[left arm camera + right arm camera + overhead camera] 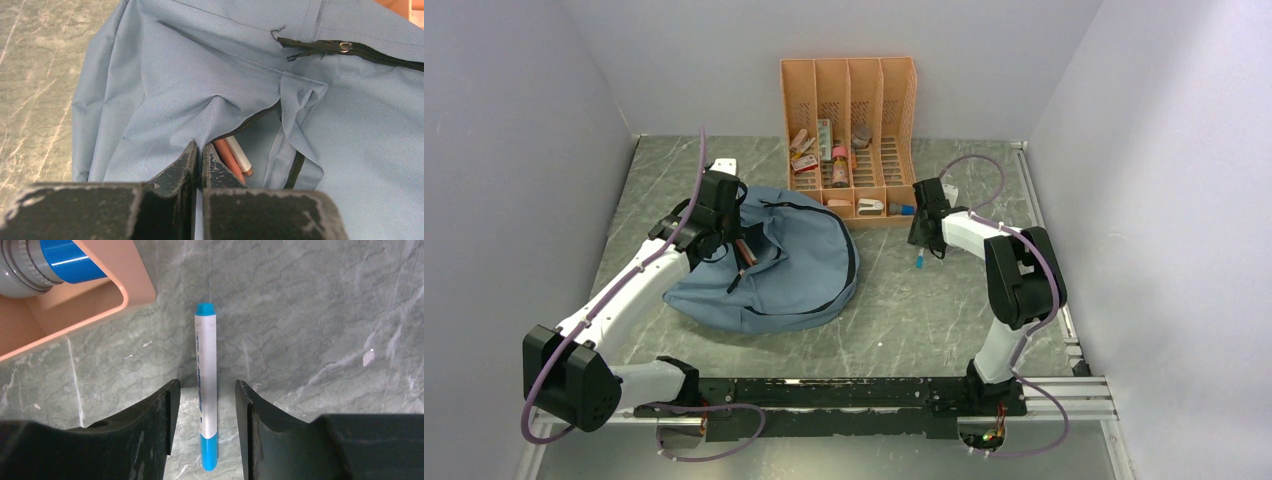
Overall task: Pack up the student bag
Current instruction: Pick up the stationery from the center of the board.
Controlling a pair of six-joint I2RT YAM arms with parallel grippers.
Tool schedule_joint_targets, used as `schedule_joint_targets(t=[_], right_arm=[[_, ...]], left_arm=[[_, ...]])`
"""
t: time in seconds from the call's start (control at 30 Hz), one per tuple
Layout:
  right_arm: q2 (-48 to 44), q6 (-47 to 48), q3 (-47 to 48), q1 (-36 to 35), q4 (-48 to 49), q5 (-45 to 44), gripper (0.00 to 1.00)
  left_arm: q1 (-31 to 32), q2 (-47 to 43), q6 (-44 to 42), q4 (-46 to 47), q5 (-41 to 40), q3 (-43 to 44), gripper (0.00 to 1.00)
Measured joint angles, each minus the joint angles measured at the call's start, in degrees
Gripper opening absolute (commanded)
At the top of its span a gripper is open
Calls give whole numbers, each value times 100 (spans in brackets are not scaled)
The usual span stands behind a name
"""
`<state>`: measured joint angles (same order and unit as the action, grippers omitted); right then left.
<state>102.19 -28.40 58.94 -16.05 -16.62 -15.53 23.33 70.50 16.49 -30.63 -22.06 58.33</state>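
The student bag [794, 265], dusty-blue fabric with black zip trim, lies flat left of centre. My left gripper [724, 235] is shut on a fold of its fabric [150, 115] at the edge of an open pocket, the jaws [201, 147] pinched tight. Two pens [235, 157], one reddish and one white, poke out of that pocket. My right gripper [204, 390] stands open just over the table, its fingers apart on either side of a white marker [206, 365] with blue ends. The marker [918, 260] lies on the table in front of the organizer.
An orange slotted file organizer [849, 130] stands at the back centre with several small items in its slots. Its corner [75, 315] and a blue-grey cylinder [45, 260] lie close to the marker's far-left side. Grey walls enclose the table.
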Motion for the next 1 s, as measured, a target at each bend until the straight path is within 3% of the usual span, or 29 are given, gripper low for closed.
schedule_joint_targets(t=[0.33,0.47,0.67,0.83,1.0], right_arm=[[118,44,118,11,4,-72,24],[118,42,118,24,9,-76,0],[-50,55,-28,24,87,13,0],[-782,107,-273,24,181,188,0],[-1790,118,-470,-28,981,1200,0]], left_arm=[[0,0,0,0,0,0,5],[0,0,0,0,-2,0,5],[0,0,0,0,0,0,5],[0,0,0,0,0,0,5],[0,0,0,0,0,0,5]])
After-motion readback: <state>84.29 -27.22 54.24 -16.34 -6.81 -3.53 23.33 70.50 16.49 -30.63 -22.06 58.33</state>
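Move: The blue-capped marker, the stationery to be taken, already lies between the right hand's parted fingers, its middle about 1 cm ahead and roughly level with them. From that hand, the blue-capped bottle in the rack's front corner is some 9 cm ahead and 6 cm left, the white clip 10 cm ahead and 12 cm left, and the bag's middle 5 cm back and 37 cm left. From the left hand, the marker is about 42 cm right, 3 cm ahead and 16 cm below. Down at the table, the right hand eases barely forward while its half-open fingers shut across the middle of the white barrel and pinch the marker from both sides. It then lifts the marker about 11 cm, slowly at first and then fast, swinging some 4 cm left towards the bag late in the rise as the wrist tips the fingers up by some 20 degrees, rolls its left side up and turns a little counter-clockwise. ##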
